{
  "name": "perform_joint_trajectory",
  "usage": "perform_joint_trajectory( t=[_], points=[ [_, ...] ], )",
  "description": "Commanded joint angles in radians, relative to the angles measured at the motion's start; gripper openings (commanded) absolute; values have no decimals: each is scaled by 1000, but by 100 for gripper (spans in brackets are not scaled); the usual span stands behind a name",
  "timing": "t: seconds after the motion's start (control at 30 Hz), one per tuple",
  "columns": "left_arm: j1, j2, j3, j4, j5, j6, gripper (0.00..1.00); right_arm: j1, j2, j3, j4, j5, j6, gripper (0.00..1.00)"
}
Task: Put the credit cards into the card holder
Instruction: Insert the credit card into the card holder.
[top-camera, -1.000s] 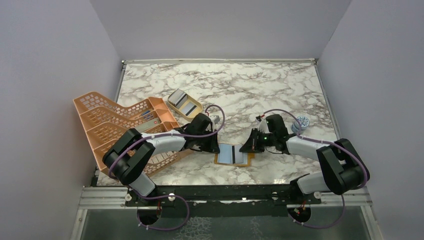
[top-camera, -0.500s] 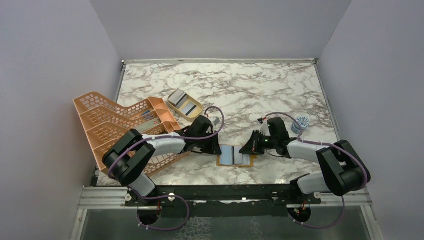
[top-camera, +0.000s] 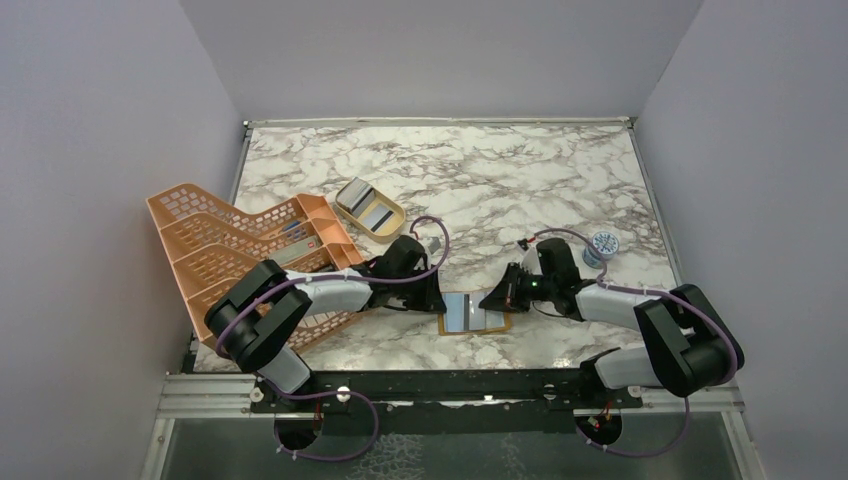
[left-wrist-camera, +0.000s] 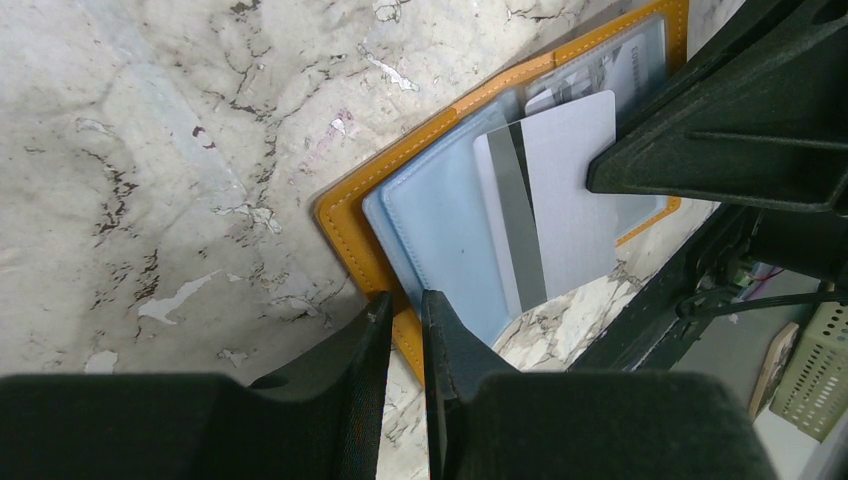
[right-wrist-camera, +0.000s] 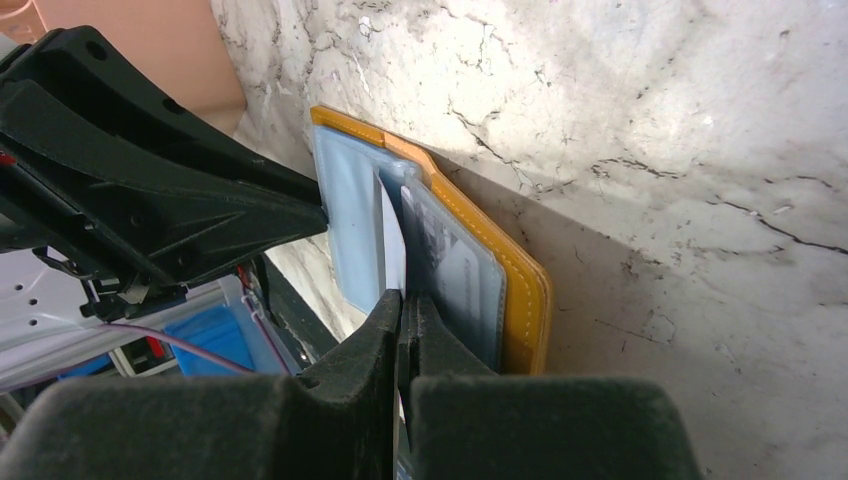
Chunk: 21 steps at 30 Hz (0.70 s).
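Note:
The card holder (top-camera: 482, 327) lies open on the marble near the front edge, mustard-orange outside (left-wrist-camera: 348, 218) and pale blue inside. My left gripper (top-camera: 437, 299) (left-wrist-camera: 405, 302) is shut on its orange left border. A silvery credit card (left-wrist-camera: 572, 195) with a dark stripe lies partly in the blue pocket. My right gripper (top-camera: 493, 298) (right-wrist-camera: 402, 298) is shut on that card's (right-wrist-camera: 393, 255) right end, low over the holder (right-wrist-camera: 522, 292). More credit cards (top-camera: 371, 212) lie in the tan dish.
A peach lattice rack (top-camera: 235, 250) fills the left side, under my left arm. The tan dish (top-camera: 393, 228) sits behind my left gripper. A small blue patterned round thing (top-camera: 603, 243) stands at the right. Grey walls close in the table on three sides.
My left gripper and the open card holder have slid a little towards the near edge. Both grips are unchanged.

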Motion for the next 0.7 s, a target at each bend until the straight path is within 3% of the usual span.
perform_joint_trajectory(
  t=[0.0,0.13,0.5,0.67],
  points=[
    [-16,0,-27,-5,-24,-13,21,-2,-8,-12,12,33,-2,1],
    [-19,2,-25,-4,-28,-13,20,-1,0,1,-7,29,-18,4],
    [-25,9,-19,3,-30,-13,21,2,-110,60,-229,151,-89,41],
    [-28,14,-17,4,-29,-14,20,18,-123,57,-243,160,-86,45]
  ],
)
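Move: The right hand still pinches the right side of the grey-striped credit card, whose middle is about 2 cm to its left, level fore and aft and about 1 cm below. The left page of the open card holder centres about 5 cm left of this hand, the right page some 2 cm to its right, both about 1 cm back and 1 cm lower. The left hand is at the holder's left edge, with the card's middle some 7 cm to its right and 1 cm below. After a brief hold, the right fingers open from shut to a bit under half and let go of the credit card's right side, while the hand backs off about 1.5 cm to the right, away from the left page, and lifts a little, with a slight forward drift and a small roll of some 5 degrees. The left hand stays almost in place meanwhile, its slightly parted fingertips still resting on the holder's left edge and not changing their gap. ##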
